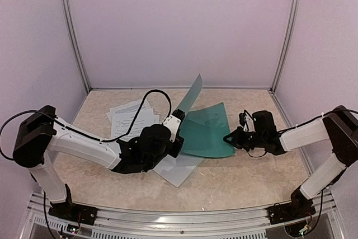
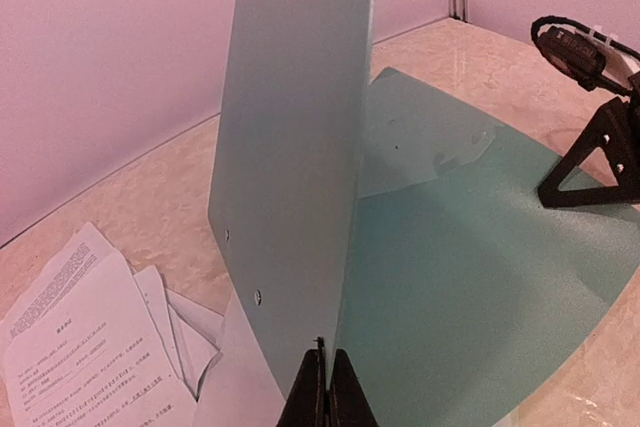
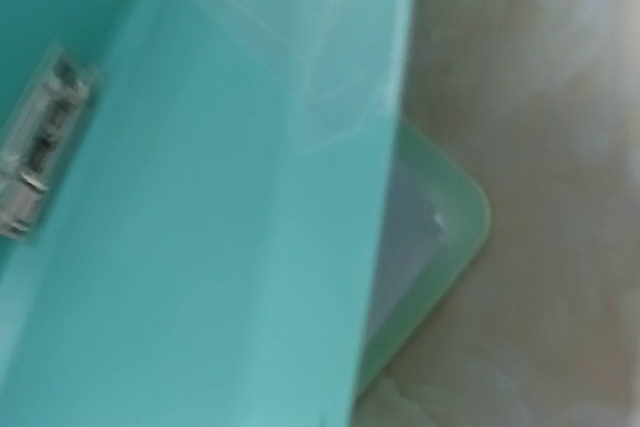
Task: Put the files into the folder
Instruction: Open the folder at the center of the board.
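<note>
The dark teal folder lies open in the middle of the table. Its one leaf (image 1: 208, 130) (image 2: 480, 277) lies flat, and its other leaf (image 1: 192, 98) (image 2: 295, 147) stands nearly upright. My left gripper (image 1: 180, 116) (image 2: 327, 372) is shut on the lower edge of the upright leaf. My right gripper (image 1: 228, 138) (image 2: 548, 190) is shut, its tip at the flat leaf's right edge. The right wrist view shows the folder's inside (image 3: 220, 247) and its metal clip (image 3: 40, 147), but not my fingers. The files (image 1: 131, 117) (image 2: 80, 337) lie loose to the left of the folder.
A pale mint board (image 1: 179, 169) (image 3: 450, 217) lies under the folder and sticks out toward the near edge. White walls and metal frame posts (image 1: 75, 43) enclose the table on three sides.
</note>
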Robot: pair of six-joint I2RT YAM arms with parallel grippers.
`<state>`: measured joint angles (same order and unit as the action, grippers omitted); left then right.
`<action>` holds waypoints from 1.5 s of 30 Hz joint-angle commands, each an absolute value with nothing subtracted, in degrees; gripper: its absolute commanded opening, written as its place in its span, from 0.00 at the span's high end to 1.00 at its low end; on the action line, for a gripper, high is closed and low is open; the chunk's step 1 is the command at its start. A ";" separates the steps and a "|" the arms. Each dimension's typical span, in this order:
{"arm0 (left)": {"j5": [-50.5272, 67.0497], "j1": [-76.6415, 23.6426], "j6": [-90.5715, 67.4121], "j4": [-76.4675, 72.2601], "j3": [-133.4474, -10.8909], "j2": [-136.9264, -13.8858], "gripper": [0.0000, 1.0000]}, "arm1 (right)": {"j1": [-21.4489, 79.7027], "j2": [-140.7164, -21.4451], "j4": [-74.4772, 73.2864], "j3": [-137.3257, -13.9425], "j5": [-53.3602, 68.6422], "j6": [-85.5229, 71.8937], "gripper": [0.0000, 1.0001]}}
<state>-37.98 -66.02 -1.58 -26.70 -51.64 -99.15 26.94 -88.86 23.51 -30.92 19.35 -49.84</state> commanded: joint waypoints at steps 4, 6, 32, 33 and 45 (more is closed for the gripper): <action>-40.91 -64.82 -10.73 -27.78 -50.16 -100.12 1.00 | 25.81 -80.03 17.10 -30.10 10.25 -47.11 1.00; -41.58 -64.49 -13.15 -25.85 -50.67 -100.26 1.00 | 25.76 -76.86 14.04 -30.75 7.82 -45.97 1.00; -32.06 -57.06 -25.00 -9.90 -56.32 -101.76 0.57 | 25.76 -62.25 -11.02 -38.35 -8.88 -33.25 1.00; -31.78 -57.12 -24.97 -9.20 -56.46 -101.63 0.54 | 25.70 -61.78 -11.51 -38.47 -9.16 -33.04 1.00; -30.81 -57.15 -25.58 0.61 -56.28 -96.48 0.27 | 23.00 -60.90 -21.86 -44.45 -12.32 -26.81 1.00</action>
<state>-31.68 -57.30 -25.21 -4.45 -55.68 -99.96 25.56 -62.08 -16.34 -42.19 -10.24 -30.46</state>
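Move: The folder already has both covers pinched, the left one standing up from the left hand's fingers and the right one by its outer edge in the right hand's. Its spine lies about 10 cm ahead of the left hand, 4 cm to its right and 14 cm below; from the right hand, 14 cm left, 5 cm ahead, 6 cm below. From the left hand, the clipboard is 1 cm left and 2 cm back, the papers 17 cm left and 13 cm ahead, both 15 cm down. The folder's right cover, still pinched at its outer edge, is lifted and drawn to the right by the right hand, about 11 cm each way, rolling some 30 degrees so its left side drops. The left hand carries the left cover forward, left and down, opening its fingers about a third of the way through to release it, then keeps sinking, eases back slightly and tips down about 20 degrees. ##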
